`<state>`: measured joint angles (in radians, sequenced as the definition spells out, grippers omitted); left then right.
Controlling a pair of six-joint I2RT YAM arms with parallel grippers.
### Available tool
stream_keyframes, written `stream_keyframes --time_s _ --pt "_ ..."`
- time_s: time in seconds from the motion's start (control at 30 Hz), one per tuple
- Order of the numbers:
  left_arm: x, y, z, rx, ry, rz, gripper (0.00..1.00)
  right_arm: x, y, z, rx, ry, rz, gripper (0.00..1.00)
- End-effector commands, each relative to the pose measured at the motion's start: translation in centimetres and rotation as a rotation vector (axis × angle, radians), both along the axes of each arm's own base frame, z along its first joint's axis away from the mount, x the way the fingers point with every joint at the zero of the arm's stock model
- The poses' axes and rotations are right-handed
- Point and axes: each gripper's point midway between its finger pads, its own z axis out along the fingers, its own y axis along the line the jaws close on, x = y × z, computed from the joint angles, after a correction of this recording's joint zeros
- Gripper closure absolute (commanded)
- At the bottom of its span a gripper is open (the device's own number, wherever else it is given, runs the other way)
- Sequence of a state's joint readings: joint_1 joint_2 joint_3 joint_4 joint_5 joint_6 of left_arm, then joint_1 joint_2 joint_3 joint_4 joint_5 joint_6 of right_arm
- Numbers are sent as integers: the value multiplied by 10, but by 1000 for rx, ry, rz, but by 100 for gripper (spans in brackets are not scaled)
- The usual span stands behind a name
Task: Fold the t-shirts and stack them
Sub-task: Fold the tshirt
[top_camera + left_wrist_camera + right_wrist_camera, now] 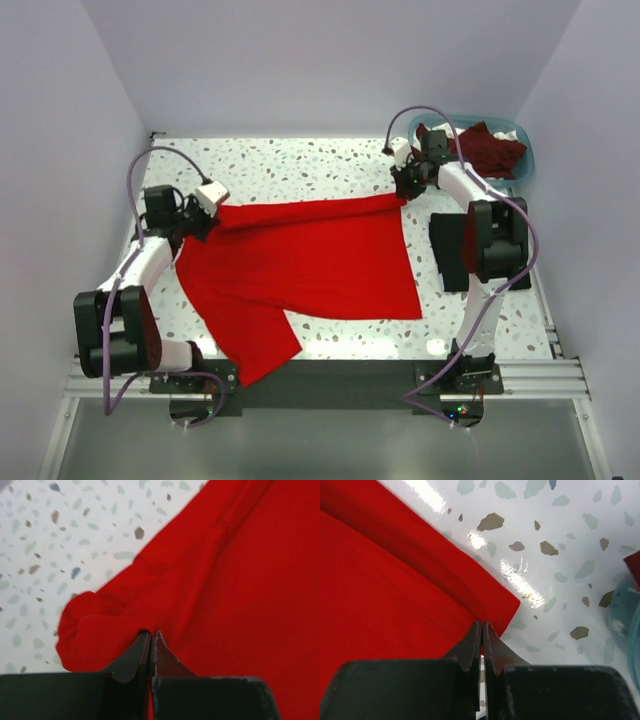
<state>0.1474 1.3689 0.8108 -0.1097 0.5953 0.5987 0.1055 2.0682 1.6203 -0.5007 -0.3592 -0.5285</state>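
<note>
A bright red t-shirt lies spread across the speckled table, its far edge folded over and one part trailing to the near edge. My left gripper is shut on the shirt's far left corner, where the cloth bunches around the closed tips. At the far right corner, my right gripper is shut on the folded red edge. A dark maroon t-shirt is heaped in the basket. A flat black t-shirt lies on the table beneath the right arm.
The light blue plastic basket stands at the far right corner, and its rim shows in the right wrist view. White walls close in the table on three sides. Bare table stretches behind the red shirt.
</note>
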Motion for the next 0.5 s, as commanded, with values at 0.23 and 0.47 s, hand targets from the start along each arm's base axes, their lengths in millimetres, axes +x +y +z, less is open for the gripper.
stream_keyframes --time_s 0.23,0.47 --pt "-37 6 -34 76 159 -36 62 -49 4 -9 -47 158 229 80" --pt "-15 6 13 -48 167 -101 43 -62 8 23 -36 190 340 52"
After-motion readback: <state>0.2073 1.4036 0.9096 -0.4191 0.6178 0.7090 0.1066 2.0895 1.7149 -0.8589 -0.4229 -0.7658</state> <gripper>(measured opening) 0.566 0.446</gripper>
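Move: The left hand holds one end of the turned-over t-shirt hem, and its laying spot on the shirt is about 4 cm back and 6 cm below. The new fold's left end is some 8 cm ahead and 4 cm right of this hand. The right hand's laying spot is about 4 cm back and 3 cm below. From the right hand, the blue bin is some 12 cm ahead and 17 cm right, and the black cloth 15 cm back and 19 cm right. The left hand, still pinching its end of the red shirt, carries it down about 5 cm and back 4 cm onto the lower layer, its fingers tipping down some 10 degrees and spreading to let go, then climbs about 3.5 cm clear, easing slightly forward and left. The right hand draws its end back about 5 cm towards the base while sinking 1 to 2 cm, tips down and turns counter-clockwise as its fingers open about halfway and release the cloth, and has just started to rise. ##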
